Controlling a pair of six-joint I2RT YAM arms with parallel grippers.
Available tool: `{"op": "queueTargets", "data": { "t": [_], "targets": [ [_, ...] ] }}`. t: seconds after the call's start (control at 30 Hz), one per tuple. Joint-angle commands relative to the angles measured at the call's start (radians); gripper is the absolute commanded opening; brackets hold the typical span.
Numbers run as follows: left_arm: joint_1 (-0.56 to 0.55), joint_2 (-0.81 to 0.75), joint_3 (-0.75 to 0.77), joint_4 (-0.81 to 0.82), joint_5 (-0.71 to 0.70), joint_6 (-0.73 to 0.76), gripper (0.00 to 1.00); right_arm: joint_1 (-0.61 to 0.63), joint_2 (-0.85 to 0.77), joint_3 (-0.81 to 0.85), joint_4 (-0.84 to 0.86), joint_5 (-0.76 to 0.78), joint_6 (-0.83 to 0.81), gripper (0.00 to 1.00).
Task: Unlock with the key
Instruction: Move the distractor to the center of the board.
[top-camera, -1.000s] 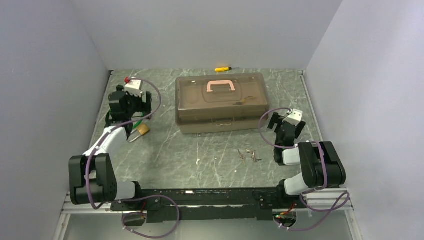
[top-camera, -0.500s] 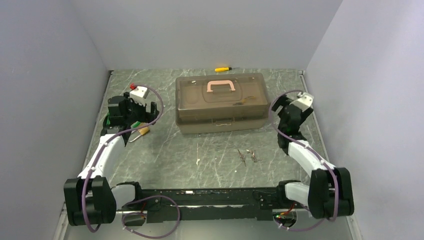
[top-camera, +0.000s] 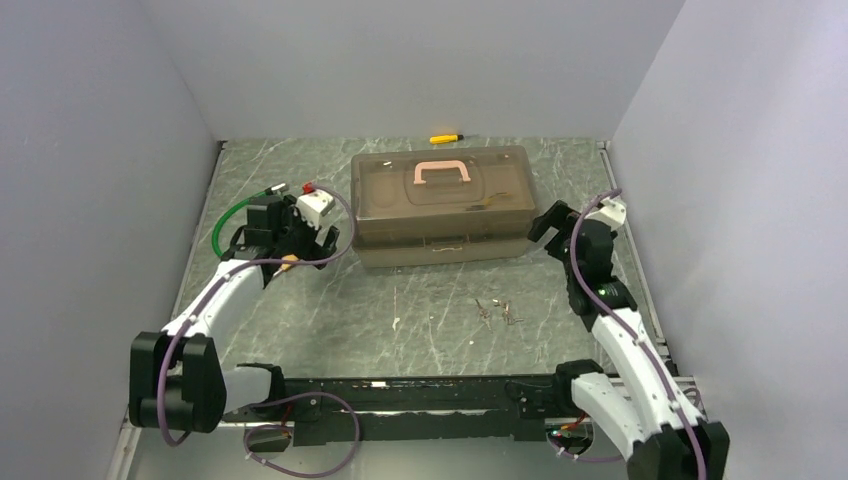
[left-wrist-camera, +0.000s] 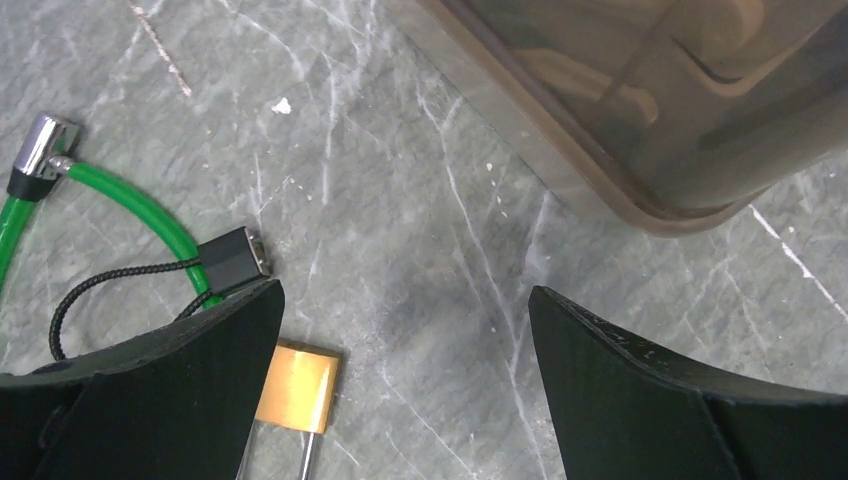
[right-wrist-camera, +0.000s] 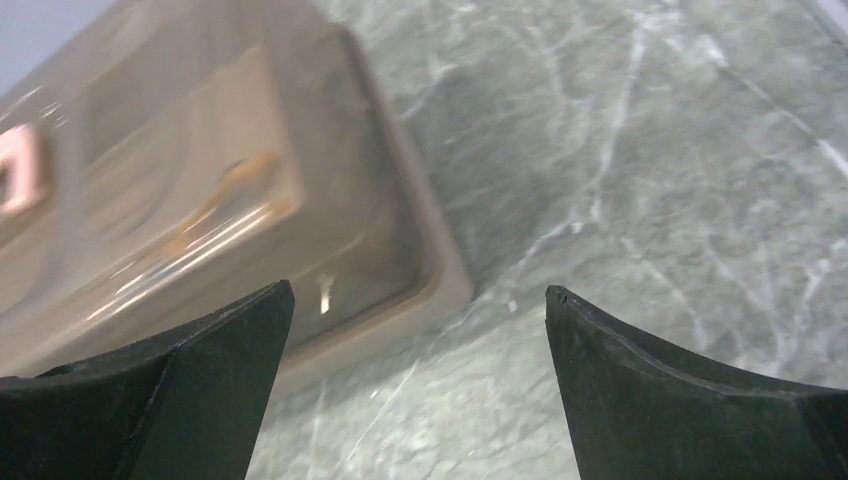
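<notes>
The key (top-camera: 498, 312) lies in a small bunch of thin silver keys on the marble table, front of centre, with no gripper near it. The brass padlock (left-wrist-camera: 300, 385) lies flat beside my left gripper's left finger (left-wrist-camera: 180, 380), not between the jaws; in the top view the padlock (top-camera: 288, 264) peeks out under the left arm. My left gripper (top-camera: 305, 243) (left-wrist-camera: 405, 300) hangs open over bare table by the toolbox's left front corner. My right gripper (top-camera: 552, 225) (right-wrist-camera: 418, 295) is open and empty at the toolbox's right end.
A brown translucent toolbox (top-camera: 440, 205) (left-wrist-camera: 640, 100) (right-wrist-camera: 200, 200) with a pink handle stands mid-table. A green cable (top-camera: 228, 215) (left-wrist-camera: 140, 205) loops at the left. A yellow-handled screwdriver (top-camera: 445, 138) lies at the back wall. Grey walls close in both sides.
My left gripper swung right from above the padlock toward the toolbox's left corner. The right arm rose, lifting its gripper by the toolbox's right end. Both stayed open.
</notes>
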Motion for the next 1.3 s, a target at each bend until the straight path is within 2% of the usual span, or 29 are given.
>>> {"op": "queueTargets", "data": {
  "t": [0.0,0.27,0.4,0.53,0.8,0.97,1.1,1.27],
  "targets": [
    [-0.045,0.06,0.069,-0.007,-0.046,0.058,0.99,0.135,-0.1,0.011,-0.145,-0.009,-0.037,1.0],
    [-0.117,0.187,0.165,-0.001,-0.067,0.055,0.99,0.443,-0.059,0.023,-0.17,-0.02,-0.01,1.0],
    [-0.165,0.24,0.22,0.018,-0.088,0.061,0.99,0.586,0.027,0.04,-0.108,-0.011,-0.006,1.0],
    [-0.207,0.317,0.301,0.007,-0.104,0.049,0.99,0.673,0.144,0.065,-0.007,0.006,-0.011,1.0],
    [-0.255,0.475,0.475,-0.029,-0.067,0.023,0.99,0.687,0.4,0.122,0.263,0.017,-0.074,1.0],
    [-0.269,0.578,0.636,-0.086,-0.015,0.008,0.99,0.675,0.533,0.226,0.316,0.041,-0.137,1.0],
    [-0.272,0.632,0.731,-0.128,0.039,-0.018,0.99,0.6,0.589,0.27,0.317,0.007,-0.14,1.0],
    [-0.27,0.608,0.742,-0.172,0.123,-0.024,0.99,0.457,0.621,0.275,0.291,-0.055,-0.124,1.0]
  ]
}}
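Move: The toolbox, the distractor here, has its middle about 30 cm to the left hand's right, 4 cm ahead and slightly lower; its near left side is only some 9 cm off. The padlock lies about 6 cm back and 7 cm left of that hand, the green cable loop roughly 16 cm left and 1 cm ahead. From the right hand, the toolbox's middle is about 28 cm left, 5 cm ahead and 7 cm lower; the keys lie some 16 cm left and 18 cm back. Diagonally forward and right, about 12 cm each way, the left hand drives its right finger against the toolbox's left side and pushes it along, turning slightly clockwise. The right hand swings about 25 cm left, first back and down around the near right corner, then forward to the front wall by the latch, yawing some 40 degrees counter-clockwise. Both grippers stay open. ##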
